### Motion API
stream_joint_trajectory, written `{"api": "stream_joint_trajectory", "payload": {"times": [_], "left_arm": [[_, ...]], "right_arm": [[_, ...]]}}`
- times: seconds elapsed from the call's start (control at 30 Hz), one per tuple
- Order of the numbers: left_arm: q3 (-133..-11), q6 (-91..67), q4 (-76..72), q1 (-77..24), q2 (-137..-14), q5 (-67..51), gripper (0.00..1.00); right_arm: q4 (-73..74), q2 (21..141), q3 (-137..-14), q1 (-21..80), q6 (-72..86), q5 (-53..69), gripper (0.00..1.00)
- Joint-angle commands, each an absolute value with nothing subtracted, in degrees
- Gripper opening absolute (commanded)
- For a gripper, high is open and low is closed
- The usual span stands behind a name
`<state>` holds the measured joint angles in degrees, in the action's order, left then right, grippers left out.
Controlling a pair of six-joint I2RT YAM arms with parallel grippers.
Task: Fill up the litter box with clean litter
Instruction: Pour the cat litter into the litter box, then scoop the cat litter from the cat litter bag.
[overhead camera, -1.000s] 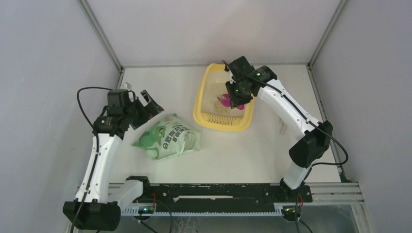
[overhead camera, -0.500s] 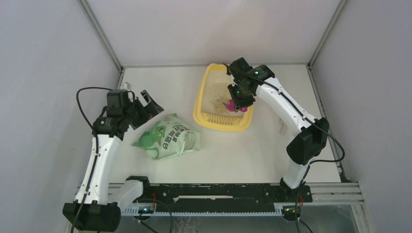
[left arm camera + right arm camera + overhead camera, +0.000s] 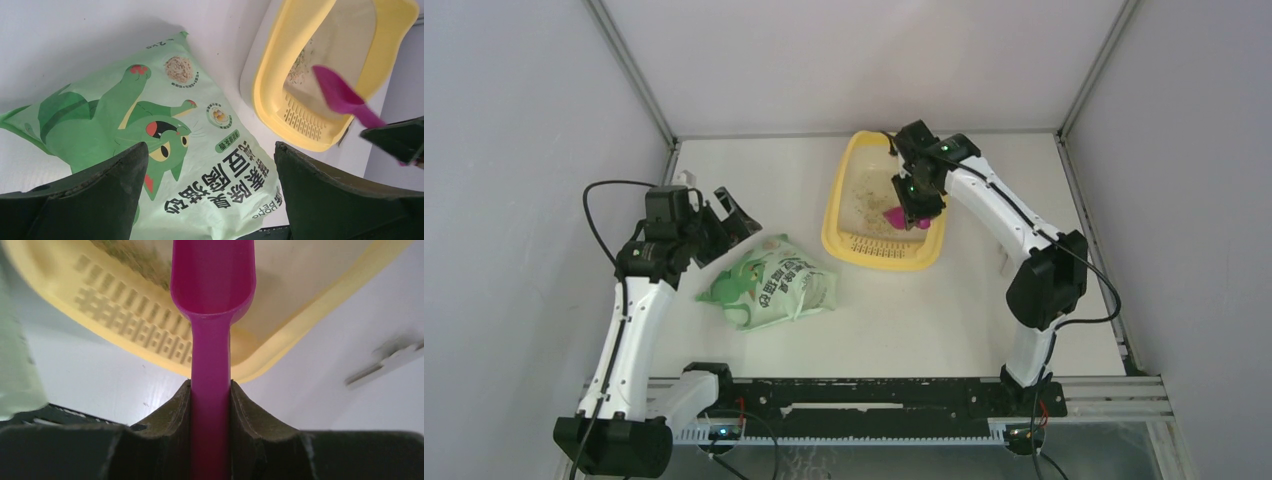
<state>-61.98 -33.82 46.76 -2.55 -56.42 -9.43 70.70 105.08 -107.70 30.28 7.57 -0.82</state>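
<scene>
The yellow litter box (image 3: 882, 255) stands at the back centre of the table, its slotted grille ledge (image 3: 125, 302) at the near end. A thin speckled layer of beige litter (image 3: 861, 195) lies on its pale floor (image 3: 298, 70). My right gripper (image 3: 210, 385) is shut on the handle of a magenta scoop (image 3: 212, 285), whose bowl hangs over the box's near right part (image 3: 892, 214). No granules show on the scoop. My left gripper (image 3: 210, 150) stands wide open above the light green printed bag (image 3: 774, 285), holding nothing.
The green bag (image 3: 150, 125) lies flat left of the box, close to its rim (image 3: 265, 85). A small white piece (image 3: 1004, 262) lies on the table right of the box. Side walls and metal posts close in the table; a black rail (image 3: 874, 395) runs along the near edge.
The right arm's elbow has swung left and the scoop has turned slightly over the box's near right part. The left arm has not moved.
</scene>
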Motion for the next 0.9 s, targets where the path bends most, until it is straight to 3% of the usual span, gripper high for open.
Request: {"api": "stream_joint_trajectory", "payload": {"times": [0.0, 0.43, 0.53, 0.7, 0.87], "left_arm": [[-60.11, -32.30, 45.03, -2.33, -55.37, -10.07, 1.00], [-60.99, -32.66, 45.21, -2.29, -55.35, -8.83, 1.00], [-61.46, -32.16, 45.82, -2.34, -55.93, -7.97, 1.00], [-61.79, -31.66, 46.31, -2.28, -56.66, -6.15, 1.00], [-61.63, -31.94, 44.93, -2.17, -56.61, -2.55, 1.00]], "right_arm": [[65.98, 102.18, -100.10, 29.60, 7.12, 2.42, 0.00], [65.96, 97.39, -107.29, 31.90, 5.54, -1.23, 0.00], [62.62, 92.18, -99.73, 34.80, 4.66, -1.73, 0.00], [44.62, 71.60, -76.31, 44.85, 2.10, -4.08, 0.00], [42.59, 58.36, -68.05, 50.81, 3.80, 1.04, 0.00]]}}
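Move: The right hand, holding the pink scoop above the litter box, has the litter bag's middle about 14 cm back, 29 cm left and 15 cm below. The litter box's middle is roughly 3 cm ahead, 4 cm left and 13 cm below; a white clip lies some 9 cm back and 22 cm right. From the left hand the bag is about 8 cm back, 8 cm right and 18 cm below. Right hand dips about 4 cm with the scoop, rises, then swings 14 cm back towards the bag, turning counter-clockwise. ##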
